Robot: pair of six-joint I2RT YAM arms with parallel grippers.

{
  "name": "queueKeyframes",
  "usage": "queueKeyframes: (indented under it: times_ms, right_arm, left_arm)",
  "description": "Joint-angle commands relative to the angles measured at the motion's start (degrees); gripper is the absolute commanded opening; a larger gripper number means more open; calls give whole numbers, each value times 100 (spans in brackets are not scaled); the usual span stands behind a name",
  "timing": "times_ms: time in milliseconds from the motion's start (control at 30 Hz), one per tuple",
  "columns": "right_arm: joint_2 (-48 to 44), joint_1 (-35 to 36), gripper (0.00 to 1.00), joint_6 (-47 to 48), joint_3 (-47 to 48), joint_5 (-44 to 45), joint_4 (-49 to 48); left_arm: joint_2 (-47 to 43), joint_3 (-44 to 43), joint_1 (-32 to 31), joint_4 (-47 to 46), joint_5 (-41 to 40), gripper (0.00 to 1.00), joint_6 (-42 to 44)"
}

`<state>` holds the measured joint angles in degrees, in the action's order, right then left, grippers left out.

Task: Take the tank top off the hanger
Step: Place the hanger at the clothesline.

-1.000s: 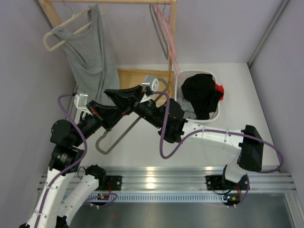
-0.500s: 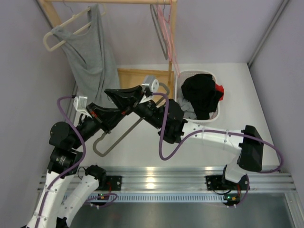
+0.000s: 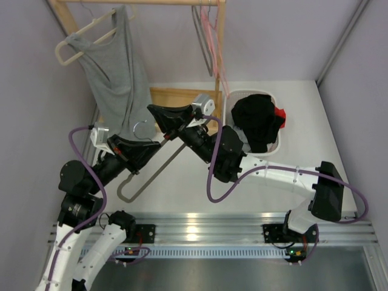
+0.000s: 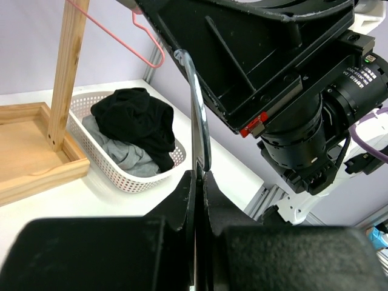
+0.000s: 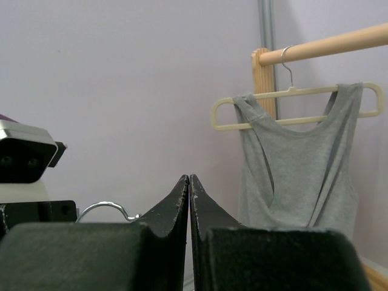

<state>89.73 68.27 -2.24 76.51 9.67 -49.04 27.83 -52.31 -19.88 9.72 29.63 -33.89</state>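
Observation:
The grey tank top (image 3: 115, 73) hangs on a cream hanger (image 3: 66, 56) from the wooden rail at the upper left. In the right wrist view the tank top (image 5: 297, 170) and its hanger (image 5: 291, 92) are off to the right. My left gripper (image 3: 159, 141) is shut on a bare grey hanger (image 3: 148, 173), near the tank top's lower edge. In the left wrist view that grey hanger (image 4: 199, 115) rises edge-on from my left gripper (image 4: 199, 173). My right gripper (image 3: 151, 109) is shut with nothing in it, just above the left one. The right gripper (image 5: 189, 177) points at the wall left of the tank top.
A white basket (image 3: 228, 115) holding black, grey and red clothes stands right of the rack. The rack's wooden base (image 3: 173, 97) lies behind the arms. Pink and grey empty hangers (image 3: 209, 36) hang from the rail's right end. Walls close in on both sides.
My left arm has drawn back only slightly toward the near left, taking the grey hanger with it, and the hanger's hook now shows. The right gripper has shifted right and farther back. Both stay shut.

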Motion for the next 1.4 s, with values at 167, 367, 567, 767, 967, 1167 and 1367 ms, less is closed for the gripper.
queueKeyframes:
  times_ms: [167,367,567,767,967,1167,1367]
  right_arm:
    - [-175,-121,0,154,-75,395,-9]
    - [-728,-121,0,171,-119,351,210]
    - [-1730,-112,0,435,-417,228,683]
    - [-2750,-112,4,593,-550,298,1562]
    - [-3401,-121,56,734,-602,965,2749]
    - [-4051,-121,81,795,-1084,1906,3286]
    - [-4561,-121,93,664,-1340,2249,3725]
  left_arm:
    - [-103,-297,-25,-699,272,0,14]
    - [81,-87,-25,-690,-79,0,154]
    - [635,63,-16,-585,-685,0,321]
    - [1074,-182,-25,-576,-1143,0,901]
    - [1496,-885,-25,-103,-1635,0,1455]
    - [1742,-1394,-25,153,-2294,0,2105]
    - [2454,-1957,-25,145,-2628,0,2465]
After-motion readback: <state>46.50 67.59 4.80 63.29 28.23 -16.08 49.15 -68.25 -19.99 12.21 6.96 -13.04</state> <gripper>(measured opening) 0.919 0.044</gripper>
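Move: The clothesline's empty middle stretch, where the hanger is bound, lies about 32 cm ahead of the left hand, roughly in line sideways and some 15 cm higher. The hung empty hangers are about 30 cm ahead and 14 cm to the right; the grey tank top about 27 cm ahead, 14 cm left. From the right hand, that stretch is roughly 26 cm ahead, 8 cm up; the basket about 21 cm ahead, 36 cm right, far below. The grey hanger, still pinched by the left hand, is carried about 13 cm forward towards the clothesline, dipping first, then rising and drifting slightly left while the wrist turns some 25 degrees counter-clockwise. The right hand withdraws from beside it, swinging about 23 cm right, up roughly 10 cm and partly down again, its shut fingers opening wide. ##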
